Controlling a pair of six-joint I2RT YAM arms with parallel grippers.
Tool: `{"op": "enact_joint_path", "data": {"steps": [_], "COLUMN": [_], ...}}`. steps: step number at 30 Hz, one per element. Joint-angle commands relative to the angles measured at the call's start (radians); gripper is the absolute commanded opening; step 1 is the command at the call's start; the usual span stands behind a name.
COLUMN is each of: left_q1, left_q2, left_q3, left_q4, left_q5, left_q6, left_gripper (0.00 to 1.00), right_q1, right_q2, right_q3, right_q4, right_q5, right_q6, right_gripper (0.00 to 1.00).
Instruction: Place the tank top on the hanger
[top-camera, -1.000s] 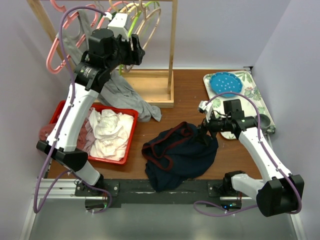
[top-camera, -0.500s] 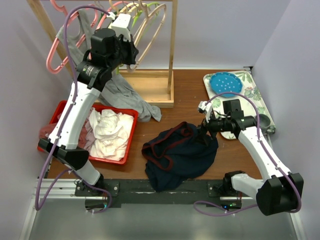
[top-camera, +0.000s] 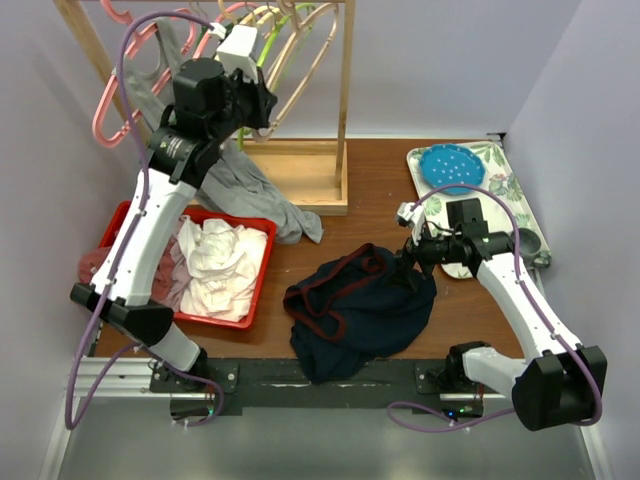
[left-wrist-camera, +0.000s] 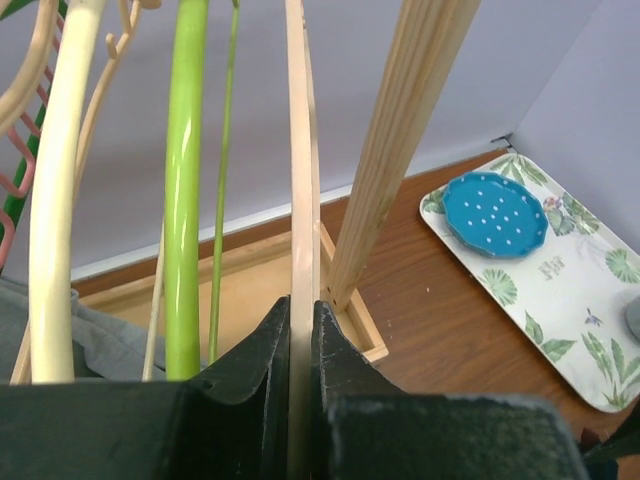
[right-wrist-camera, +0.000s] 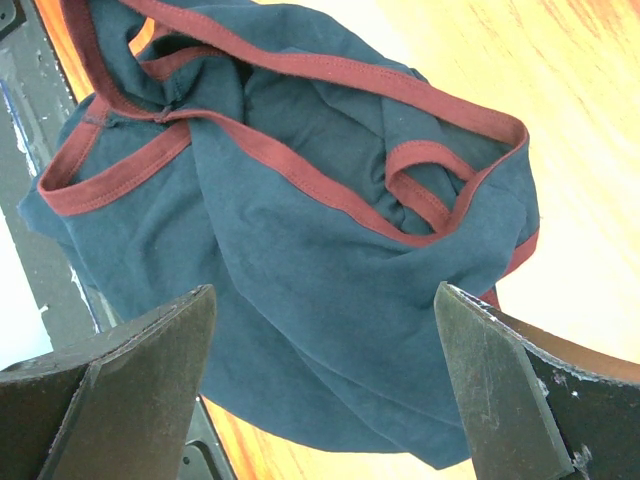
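Note:
The dark navy tank top (top-camera: 360, 310) with dark red trim lies crumpled on the table between the arm bases. In the right wrist view the tank top (right-wrist-camera: 300, 220) fills the frame. My right gripper (top-camera: 405, 262) hovers at its right edge. Seen from that wrist, the right gripper (right-wrist-camera: 322, 290) is open wide above the cloth with nothing between its fingers. Up on the rack hangs the thin tan hanger (top-camera: 308, 62). My left gripper (top-camera: 262, 100) is shut on its lower arm. From the left wrist, the hanger (left-wrist-camera: 298, 150) runs straight up out of the left gripper (left-wrist-camera: 300, 305), pinched tight.
The wooden rack post (top-camera: 345, 100) stands just right of the hanger. Pink hangers (top-camera: 115, 90), a green hanger (left-wrist-camera: 185, 200) and a pale yellow hanger (left-wrist-camera: 60, 200) hang alongside, over a grey top (top-camera: 235, 180). A red bin (top-camera: 258, 275) holds a white garment (top-camera: 220, 265). A leaf-print tray (top-camera: 500, 185) carries a blue plate (top-camera: 450, 165).
My left gripper has closed on the tan hanger and stayed in place at the rack. The right arm and the tank top have not moved.

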Motion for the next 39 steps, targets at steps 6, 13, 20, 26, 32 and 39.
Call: {"op": "enact_joint_path", "data": {"steps": [6,13,20,26,32,39], "left_q1": [0.004,0.004,0.004,0.004,0.003,-0.022], "left_q2": [-0.335,-0.57,-0.921,-1.061,-1.031,-0.989], "left_q3": [-0.248,-0.528,-0.878,-1.183,-1.308,-1.34], "left_q4": [0.125,0.06,-0.008,0.13,0.338,0.423], "left_q5": [0.136,0.248,0.45,0.736,0.917,0.969], "left_q6": [0.061,0.109,0.103,-0.052,-0.167,-0.185], "left_gripper": [0.0,0.0,0.0,0.0,0.0,0.0], "right_q1": [-0.007,-0.014,-0.013,-0.011,0.058,0.193], "right_q2": [0.013,-0.008,-0.01,0.074,0.128,0.161], "right_q3": [0.011,0.021,0.251,0.633,0.784,0.639], "right_q4": [-0.022,-0.085,-0.522,-0.799,-0.757,-0.605], "right_q5": [-0.047,-0.135,-0.198,-0.202,-0.265,-0.25], "right_q6": [-0.035,-0.117,-0.518,-0.644,-0.479,-0.313], "right_gripper": [0.96,0.96,0.96,0.97,0.96,0.93]}}
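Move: The left hand already grips the near end of the cream hanger at the rack; the tank top lies about 27 cm back, 21 cm right and 45 cm below. Just left of that grip is the green hanger, 5 cm left and 12 cm ahead. From the right hand, the cream hanger's middle is some 32 cm ahead, 25 cm left and 32 cm up; the tank top is 7 cm back, 9 cm left and 14 cm below. Keeping its pinch on the hanger's near end, the left hand pulls it back out of the rack about 30 cm, rising slightly and then dropping to nearly 20 cm lower, while turning about 50 degrees clockwise to swing the free end towards the right gripper. The right hand, fingers still wide open, rises to meet that end, easing left and dipping at the last as it turns some 30 degrees counter-clockwise. ##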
